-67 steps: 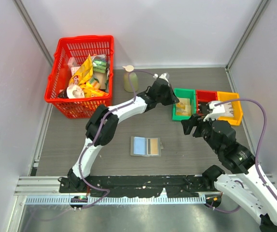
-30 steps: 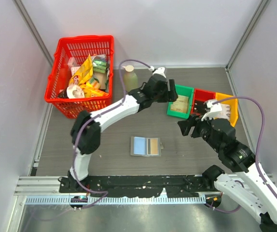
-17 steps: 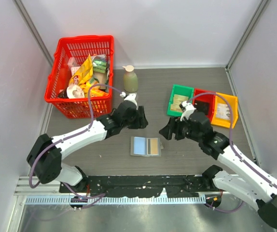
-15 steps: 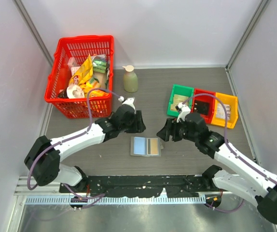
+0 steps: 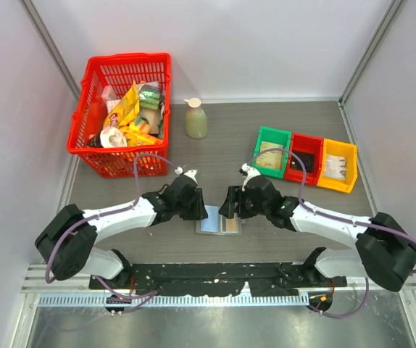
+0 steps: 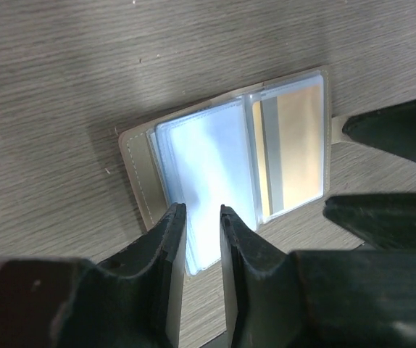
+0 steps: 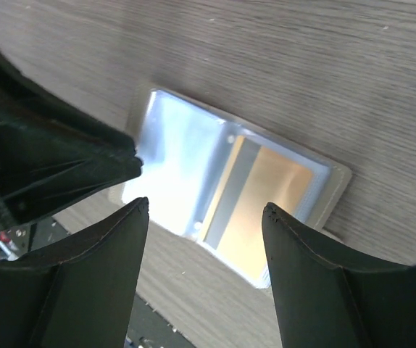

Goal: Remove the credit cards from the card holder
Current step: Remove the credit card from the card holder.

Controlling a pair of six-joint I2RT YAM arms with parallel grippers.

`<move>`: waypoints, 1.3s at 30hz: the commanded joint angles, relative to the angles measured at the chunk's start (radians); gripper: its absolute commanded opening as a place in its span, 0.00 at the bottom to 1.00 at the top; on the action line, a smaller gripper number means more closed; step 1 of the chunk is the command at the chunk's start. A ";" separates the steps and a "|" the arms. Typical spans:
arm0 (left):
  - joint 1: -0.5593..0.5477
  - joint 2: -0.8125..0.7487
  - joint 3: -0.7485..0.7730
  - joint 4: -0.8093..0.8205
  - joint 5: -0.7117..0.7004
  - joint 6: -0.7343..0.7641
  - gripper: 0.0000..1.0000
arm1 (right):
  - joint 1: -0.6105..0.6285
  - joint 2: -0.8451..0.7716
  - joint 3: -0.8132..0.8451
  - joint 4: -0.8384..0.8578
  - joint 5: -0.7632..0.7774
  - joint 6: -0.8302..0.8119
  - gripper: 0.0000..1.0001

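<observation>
The card holder [image 5: 219, 220] lies open and flat on the table near the front. Its left panel is light blue [image 6: 208, 159]. A yellow-orange credit card [image 6: 298, 148] with a grey stripe sits under the clear sleeve of its right panel [image 7: 266, 199]. My left gripper [image 5: 199, 210] hangs over the holder's left side. Its fingers are narrowly apart over the blue panel's near edge [image 6: 202, 210], with nothing between them. From the right, my right gripper [image 5: 228, 206] hovers wide open above the holder [image 7: 205, 206], touching nothing.
A red basket [image 5: 128, 58] of snack packets stands at the back left, with a pale green bottle [image 5: 196, 119] beside it. Green [image 5: 275, 132], red [image 5: 309, 138] and yellow [image 5: 340, 143] bins sit in a row at the right. The two grippers are close together.
Both arms have swung from the bins down to the card holder at the front. The left jaws have opened a little. The right jaws stay wide.
</observation>
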 commanded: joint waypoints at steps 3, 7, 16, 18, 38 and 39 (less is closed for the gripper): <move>0.000 0.038 -0.033 0.066 0.032 -0.029 0.25 | 0.004 0.063 0.028 0.060 0.105 -0.034 0.68; 0.000 0.065 -0.047 0.070 0.052 -0.039 0.20 | 0.002 0.092 0.035 0.041 0.115 -0.043 0.68; 0.000 0.093 -0.067 0.107 0.067 -0.065 0.11 | 0.004 0.128 0.043 0.000 0.153 -0.029 0.68; 0.000 0.095 -0.068 0.109 0.067 -0.068 0.11 | 0.002 0.112 0.046 -0.051 0.180 -0.031 0.68; 0.000 0.099 -0.064 0.107 0.069 -0.075 0.09 | 0.004 0.097 0.045 -0.069 0.133 -0.017 0.67; 0.000 0.099 -0.064 0.107 0.069 -0.075 0.09 | 0.002 0.103 0.043 -0.060 0.133 -0.018 0.67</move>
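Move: The left hand is just off the left side of the open card holder, whose middle lies about 4 cm to its right, roughly level ahead and 4 cm below; the blue pocket is some 2 cm to its right, also level and 4 cm lower. From the right hand, the holder's middle is about 3 cm left, 2 cm back and 6 cm below; the beige pocket is straight across, 2 cm back. The green box stands about 18 cm ahead and 12 cm right. Down about 3 cm and a little back, the left hand sinks to the outer edge of the blue pocket, closing its part-open fingers almost shut, then stays there with its tips against that edge. The right hand, fingers wide open throughout, lowers some 4 cm onto the beige half, rolls about 10 degrees so its left side dips, and shifts roughly 3 cm right, its fingers straddling the beige pocket. ##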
